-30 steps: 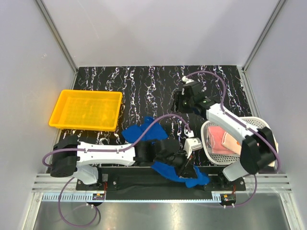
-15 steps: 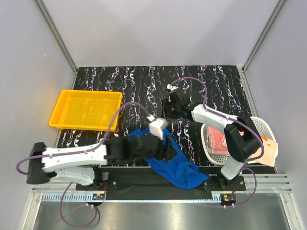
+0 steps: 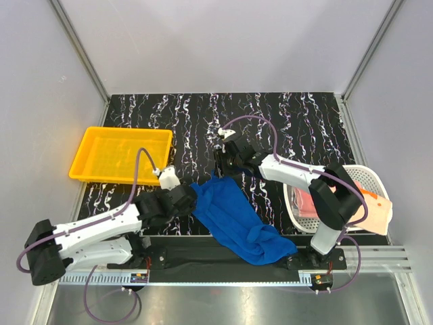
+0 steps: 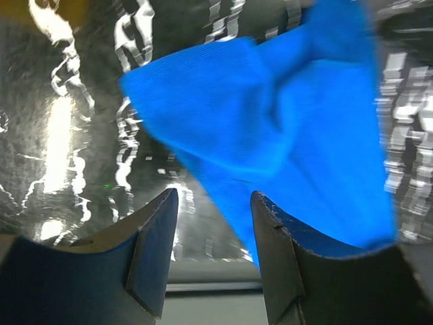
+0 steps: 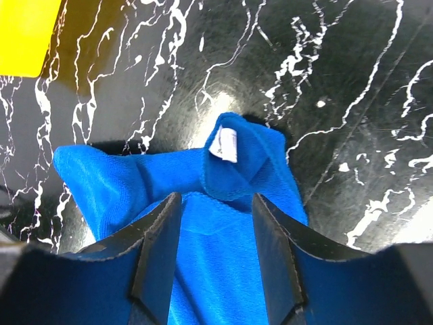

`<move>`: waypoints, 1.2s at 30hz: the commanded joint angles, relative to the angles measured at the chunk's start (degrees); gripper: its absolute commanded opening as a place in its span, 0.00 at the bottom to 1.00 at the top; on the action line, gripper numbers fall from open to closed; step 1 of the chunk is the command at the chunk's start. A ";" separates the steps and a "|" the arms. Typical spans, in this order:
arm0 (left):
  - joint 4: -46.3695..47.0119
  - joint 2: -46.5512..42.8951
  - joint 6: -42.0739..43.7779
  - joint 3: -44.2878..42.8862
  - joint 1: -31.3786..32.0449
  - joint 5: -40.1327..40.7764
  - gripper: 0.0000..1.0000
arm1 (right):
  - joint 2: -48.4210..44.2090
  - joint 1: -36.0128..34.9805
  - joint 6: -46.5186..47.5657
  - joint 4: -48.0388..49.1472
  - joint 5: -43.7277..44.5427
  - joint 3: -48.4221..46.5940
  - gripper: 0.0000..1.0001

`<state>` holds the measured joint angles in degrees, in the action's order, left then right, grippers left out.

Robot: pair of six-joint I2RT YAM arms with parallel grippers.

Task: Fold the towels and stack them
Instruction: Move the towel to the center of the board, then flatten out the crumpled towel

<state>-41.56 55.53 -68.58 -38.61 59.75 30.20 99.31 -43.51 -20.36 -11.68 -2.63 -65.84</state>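
Note:
A royal blue towel (image 3: 233, 217) lies stretched diagonally on the black marbled table, bunched at its near end by the front rail. My left gripper (image 3: 189, 200) stands open just left of the towel's left edge. In the left wrist view the left gripper (image 4: 213, 203) has nothing between its fingers and the blue towel (image 4: 270, 122) lies ahead. My right gripper (image 3: 222, 168) hovers open over the towel's far corner. In the right wrist view the right gripper (image 5: 213, 203) stands above the blue towel (image 5: 223, 271), where a folded-over corner shows a white label (image 5: 223, 145). Pink towels (image 3: 306, 201) lie in the basket.
A yellow tray (image 3: 122, 156) sits at the left and shows in the right wrist view as the yellow tray (image 5: 24, 34). A white mesh basket (image 3: 369, 172) stands at the right, with a pink cloth (image 3: 377, 215) draped over its right rim. The black front rail (image 3: 203, 256) runs under the towel's near end.
The left gripper let go of the blue towel and drew back to the left. The towel now lies spread out longer. The right arm swung left to the towel's far corner.

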 commanded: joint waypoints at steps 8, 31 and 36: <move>15.37 9.77 4.68 2.22 -3.41 -6.20 0.52 | 4.40 -2.37 0.06 1.57 1.31 -3.06 0.45; 22.05 16.90 7.93 4.95 -4.99 -13.49 0.49 | -1.74 -2.37 -1.08 -0.62 12.82 -1.66 0.05; 20.03 15.40 8.46 4.68 -4.99 -13.32 0.47 | -2.01 -2.37 -0.65 -1.15 14.58 -2.53 0.05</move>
<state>-21.47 72.90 -61.17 -33.91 54.85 17.34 99.94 -45.28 -21.17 -12.43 8.45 -67.09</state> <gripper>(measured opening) 0.469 0.058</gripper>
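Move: My right hand hangs just above the towel's far corner, the one with the white tag: about 1 cm to its left and 4 cm below, level fore and aft. From it, the towel's bunched near end is some 24 cm back and 14 cm to the right. From my left hand, the towel's folded edge is about 1 cm ahead, 4 cm right and 8 cm below; the tagged corner is 13 cm ahead and 10 cm right, and the yellow bin 18 cm ahead and 21 cm left. With my right hand I sink some 4 cm onto the tagged corner, close the half-open fingers until they pinch the towel beside the tag, then rise again by about as much, easing forward and a little right. Meanwhile my left hand drops about 7 cm and slides right to the folded edge, tipping slightly further down, fingers still about half open. ##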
